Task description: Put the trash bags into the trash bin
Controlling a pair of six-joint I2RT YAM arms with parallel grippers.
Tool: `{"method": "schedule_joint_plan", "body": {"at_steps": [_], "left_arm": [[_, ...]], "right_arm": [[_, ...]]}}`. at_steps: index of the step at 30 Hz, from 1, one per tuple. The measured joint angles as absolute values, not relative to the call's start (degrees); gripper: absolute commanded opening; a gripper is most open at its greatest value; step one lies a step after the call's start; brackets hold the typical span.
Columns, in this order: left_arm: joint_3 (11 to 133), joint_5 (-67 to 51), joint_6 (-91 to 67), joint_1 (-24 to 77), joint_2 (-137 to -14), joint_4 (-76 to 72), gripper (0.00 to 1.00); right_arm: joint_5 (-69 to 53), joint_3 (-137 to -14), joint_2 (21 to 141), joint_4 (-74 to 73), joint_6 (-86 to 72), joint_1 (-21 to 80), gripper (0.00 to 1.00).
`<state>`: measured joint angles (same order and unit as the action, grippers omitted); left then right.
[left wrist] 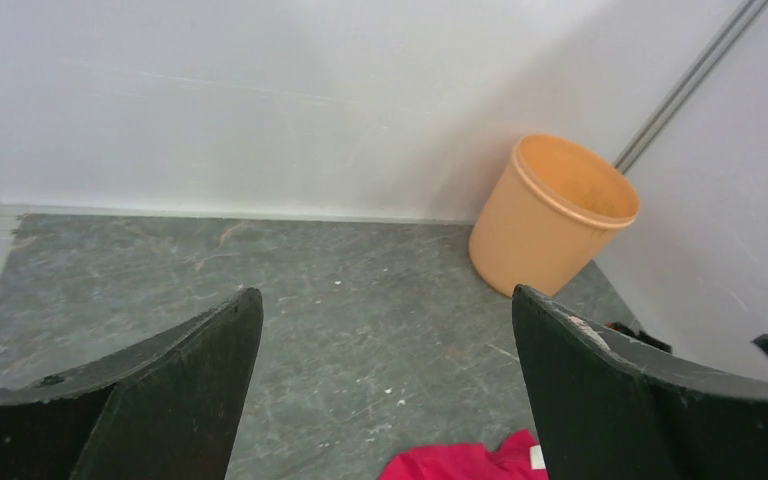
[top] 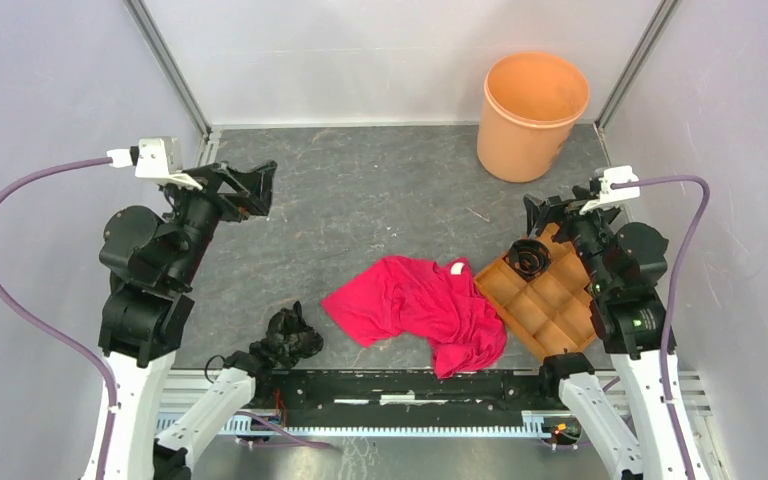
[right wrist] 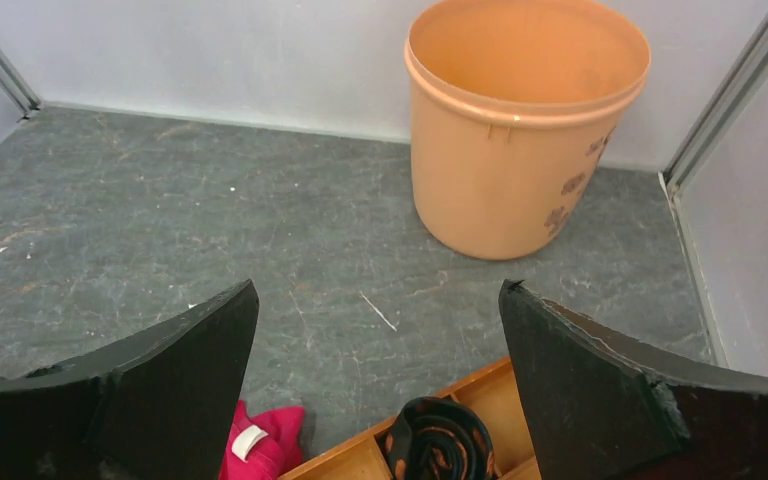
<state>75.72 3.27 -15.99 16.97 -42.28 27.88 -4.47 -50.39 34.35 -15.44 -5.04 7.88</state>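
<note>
The trash bag point(top: 288, 337) is a crumpled black glossy lump on the grey floor near the front edge, left of centre, seen only in the top view. The pale-orange trash bin point(top: 533, 115) stands upright and empty at the back right; it also shows in the left wrist view point(left wrist: 550, 215) and the right wrist view point(right wrist: 520, 130). My left gripper point(top: 260, 190) point(left wrist: 385, 295) is open and empty, raised at the left, well behind the bag. My right gripper point(top: 545, 215) point(right wrist: 378, 285) is open and empty, above the tray's far end, in front of the bin.
A red cloth garment point(top: 420, 305) lies crumpled at front centre, between the bag and a flat brown compartment tray point(top: 550, 310). A rolled black-and-orange item point(top: 528, 257) sits in the tray's far compartment. White walls and metal posts enclose the floor.
</note>
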Motion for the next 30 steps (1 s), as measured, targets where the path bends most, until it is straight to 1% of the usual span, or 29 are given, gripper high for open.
{"method": "schedule_joint_plan", "body": {"at_steps": [5,11,18,24,30], "left_arm": [[75.7,-3.5,-18.8,13.8,-45.5,24.3,1.00],[75.7,-10.7,-21.9,12.1,-53.1,18.6,1.00],[73.2,-14.6,-23.2,11.6,-60.6,12.9,1.00],[69.2,-17.7,-23.2,11.3,-63.9,10.2,1.00],[66.1,-19.7,-23.2,11.3,-64.5,8.8,1.00]], "right_arm": [[-2.3,-49.8,35.9,-16.7,-6.3,7.9,0.98],[-1.2,-49.4,37.9,-17.3,-7.1,7.9,0.98],[-2.3,-45.6,40.3,-15.9,-7.3,7.9,0.98],[-6.1,-44.0,46.9,-13.3,-7.3,7.9,0.98],[-7.4,-44.3,54.4,-10.2,-7.9,8.1,0.98]]}}
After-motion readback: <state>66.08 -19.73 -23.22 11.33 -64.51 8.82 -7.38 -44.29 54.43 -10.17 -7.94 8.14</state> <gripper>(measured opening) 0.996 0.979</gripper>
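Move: The black trash bag lies about 16 cm back of the left gripper, level with it sideways and some 32 cm below; the red cloth is about 9 cm back and 27 cm to its right. From the right gripper, the trash bin stands about 27 cm ahead and 5 cm right, the black roll 1 cm back, 3 cm right and 21 cm down, and that trash bag 19 cm back and 47 cm left. Bring both open, empty grippers down over the table together. Swing the left one forward and down, about 12 cm out and nearly as far down, bearing right towards the trash bin's side while its wrist yaws clockwise and tips down some 15 degrees. Sink the right one about 13 cm in front of the bin, easing half as far forward, fingertips tipping down; touch nothing. ##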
